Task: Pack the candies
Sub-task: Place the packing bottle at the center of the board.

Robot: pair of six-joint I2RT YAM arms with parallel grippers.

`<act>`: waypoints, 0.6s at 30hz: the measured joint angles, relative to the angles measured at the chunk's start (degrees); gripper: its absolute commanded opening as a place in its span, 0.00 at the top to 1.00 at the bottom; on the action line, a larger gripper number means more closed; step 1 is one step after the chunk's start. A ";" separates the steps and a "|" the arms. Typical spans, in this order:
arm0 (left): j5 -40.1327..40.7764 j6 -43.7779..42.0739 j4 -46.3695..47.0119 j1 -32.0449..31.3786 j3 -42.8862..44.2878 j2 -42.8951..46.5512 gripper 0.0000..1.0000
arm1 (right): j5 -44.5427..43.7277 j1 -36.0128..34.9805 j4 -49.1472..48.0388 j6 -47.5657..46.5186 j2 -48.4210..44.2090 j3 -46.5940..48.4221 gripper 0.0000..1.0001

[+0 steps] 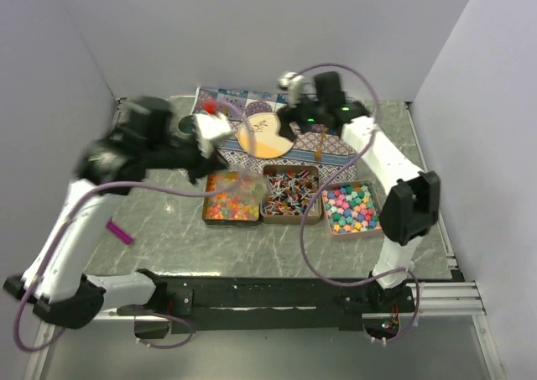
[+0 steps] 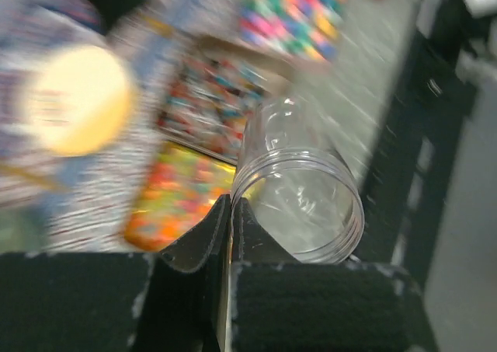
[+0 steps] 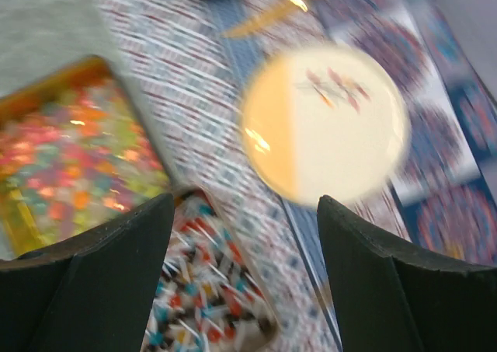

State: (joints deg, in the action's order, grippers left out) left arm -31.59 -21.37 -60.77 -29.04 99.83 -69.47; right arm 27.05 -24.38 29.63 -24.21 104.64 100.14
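Note:
The candies lie in three tins: orange-yellow-red gummies, red-blue-white wrapped pieces and pastel star-like pieces. My left gripper is shut on the rim wall of a clear empty jar, which lies tilted on its side above the gummies. One finger is inside the jar mouth and the other is outside. My right gripper stands open and empty above the patterned mat, at the right edge of a cream-and-orange plate. Both wrist views are blurred.
The plate rests on a patterned mat behind the tins. A dark round object sits at the back left. A purple scoop lies on the marble table left of the tins.

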 measured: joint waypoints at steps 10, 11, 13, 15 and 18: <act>4.63 1.70 6.27 -20.17 -23.89 -9.64 0.99 | -2.86 19.15 3.85 4.70 -13.16 -21.00 0.18; 4.66 1.77 6.47 -20.63 -23.02 -11.13 0.99 | -2.84 20.39 3.91 4.96 -15.08 -22.03 0.18; 4.76 1.84 7.17 -21.09 -20.81 -14.05 0.99 | -2.78 23.23 3.93 5.31 -19.39 -23.76 0.18; 5.90 2.49 7.93 -21.57 -18.51 -17.20 0.99 | -2.40 25.97 3.82 5.33 -22.88 -24.57 0.18; 8.94 3.58 8.44 -22.97 -16.04 -21.77 0.99 | -1.99 29.38 3.63 5.46 -26.43 -25.49 0.18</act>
State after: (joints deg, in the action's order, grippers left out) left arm -22.65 -17.78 -52.34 -52.01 83.79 -91.24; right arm 25.06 4.99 33.26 -18.74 78.22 74.65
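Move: The clear packing bottle is already pinched in the left hand; its place, the bare middle of the board in front of the boxes, lies about 13 cm to that hand's right, 3 cm back and some 32 cm below. The jelly-candy box stands about 12 cm ahead and 2 cm right, the lollipop box 14 cm ahead and 19 cm right, both roughly 36 cm lower. From the right hand, that bare spot is about 24 cm back, 6 cm left and 20 cm down. The packing bottle, still pinched, is brought down some 20 cm and about 11 cm right towards the bare board before the boxes; the left hand first also draws back, then eases slightly forward while its fingers tip steeply down. The empty right hand swings about 24 cm right, away from the plate, dipping and rising again, turning some 35 degrees clockwise, fingers wide. ##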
